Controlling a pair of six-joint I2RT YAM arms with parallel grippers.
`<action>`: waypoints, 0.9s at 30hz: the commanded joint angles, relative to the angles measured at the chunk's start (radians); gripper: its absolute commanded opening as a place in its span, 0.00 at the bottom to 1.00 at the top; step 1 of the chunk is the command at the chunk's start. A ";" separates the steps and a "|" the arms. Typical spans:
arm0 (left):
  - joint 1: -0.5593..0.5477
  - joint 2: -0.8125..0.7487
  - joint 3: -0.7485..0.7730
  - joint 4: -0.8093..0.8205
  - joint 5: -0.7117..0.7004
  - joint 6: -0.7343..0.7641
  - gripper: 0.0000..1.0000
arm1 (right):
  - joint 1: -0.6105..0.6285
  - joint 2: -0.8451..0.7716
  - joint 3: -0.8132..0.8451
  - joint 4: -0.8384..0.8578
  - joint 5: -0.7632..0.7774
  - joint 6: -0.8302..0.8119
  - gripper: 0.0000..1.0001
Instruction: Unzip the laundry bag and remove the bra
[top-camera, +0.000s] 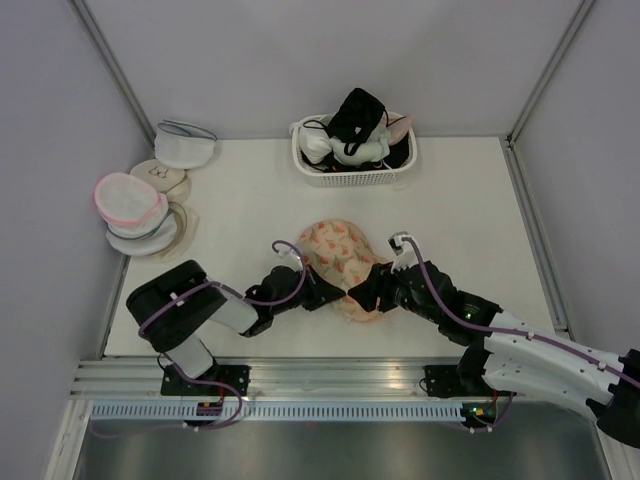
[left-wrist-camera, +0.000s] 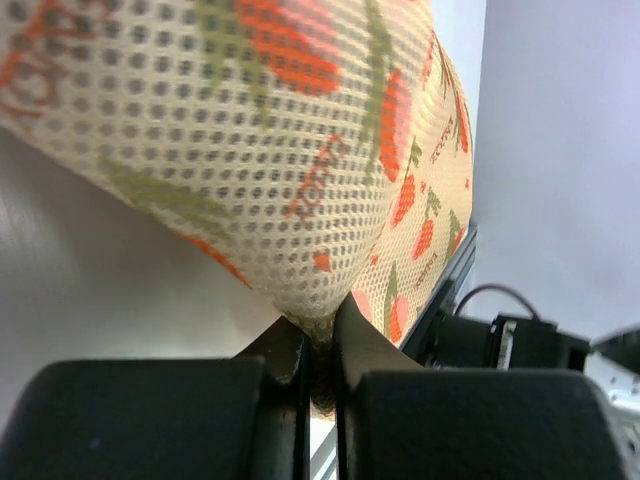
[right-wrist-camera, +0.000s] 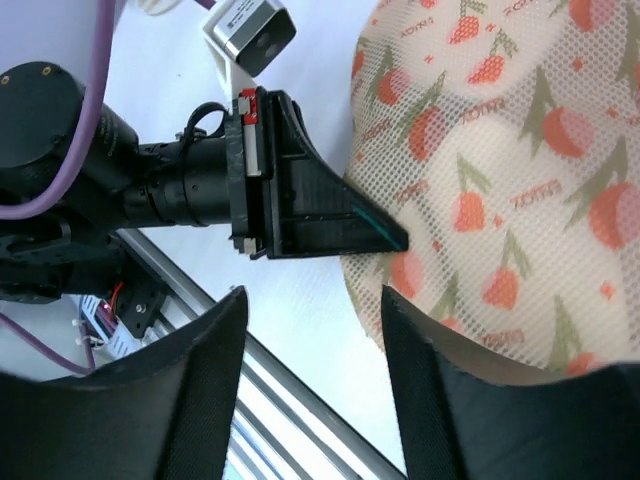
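The laundry bag (top-camera: 338, 253), cream mesh with orange flowers and green leaves, lies bulging at the table's middle front. My left gripper (top-camera: 336, 292) is at its near edge, shut on a fold of the mesh (left-wrist-camera: 318, 330); the bag (left-wrist-camera: 300, 130) fills that view above the jaws. My right gripper (top-camera: 364, 294) is open at the same near edge. In the right wrist view its fingers (right-wrist-camera: 312, 295) straddle the bag's rim (right-wrist-camera: 500, 200), one over the fabric, one over bare table, with nothing held. The left gripper's tip (right-wrist-camera: 390, 240) touches the bag there. The bra is hidden.
A white basket (top-camera: 352, 178) at the back middle holds black and pale garments. Round white mesh bags, one pink-rimmed (top-camera: 130, 198) and one grey-rimmed (top-camera: 185, 145), are stacked at the far left. An aluminium rail (top-camera: 320, 375) runs along the near edge.
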 joint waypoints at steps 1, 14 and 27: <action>-0.010 -0.108 0.076 -0.143 -0.147 -0.046 0.02 | 0.018 -0.032 0.024 -0.105 0.022 -0.010 0.57; -0.019 -0.221 0.304 -0.542 -0.214 -0.176 0.02 | 0.228 0.032 -0.065 -0.071 0.390 0.058 0.60; -0.017 -0.202 0.294 -0.576 -0.157 -0.238 0.02 | 0.242 0.110 -0.174 0.241 0.532 0.033 0.60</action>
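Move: Some 2 cm behind, 2 cm right of and 13 cm below the open right fingers is the laundry bag's near edge. The bag's middle lies about 11 cm ahead, 3 cm left and 14 cm down, and the rim part the left fingers already pinch is roughly 2 cm ahead, 3 cm left and 11 cm below. From the left hand, the near edge lies around 5 cm back, 5 cm right and 3 cm lower. Lifting the pinched rim some 8 cm while carrying it about 5 cm forward and a little right, the left hand then settles back 2 cm, keeping its grip and turning counter-clockwise. The right hand, fingers still open, sinks about 7 cm towards the bag's pink-bound edge, first drawing back 3 cm, then returning forward and going right, its wrist turning clockwise and rolling left side down. ##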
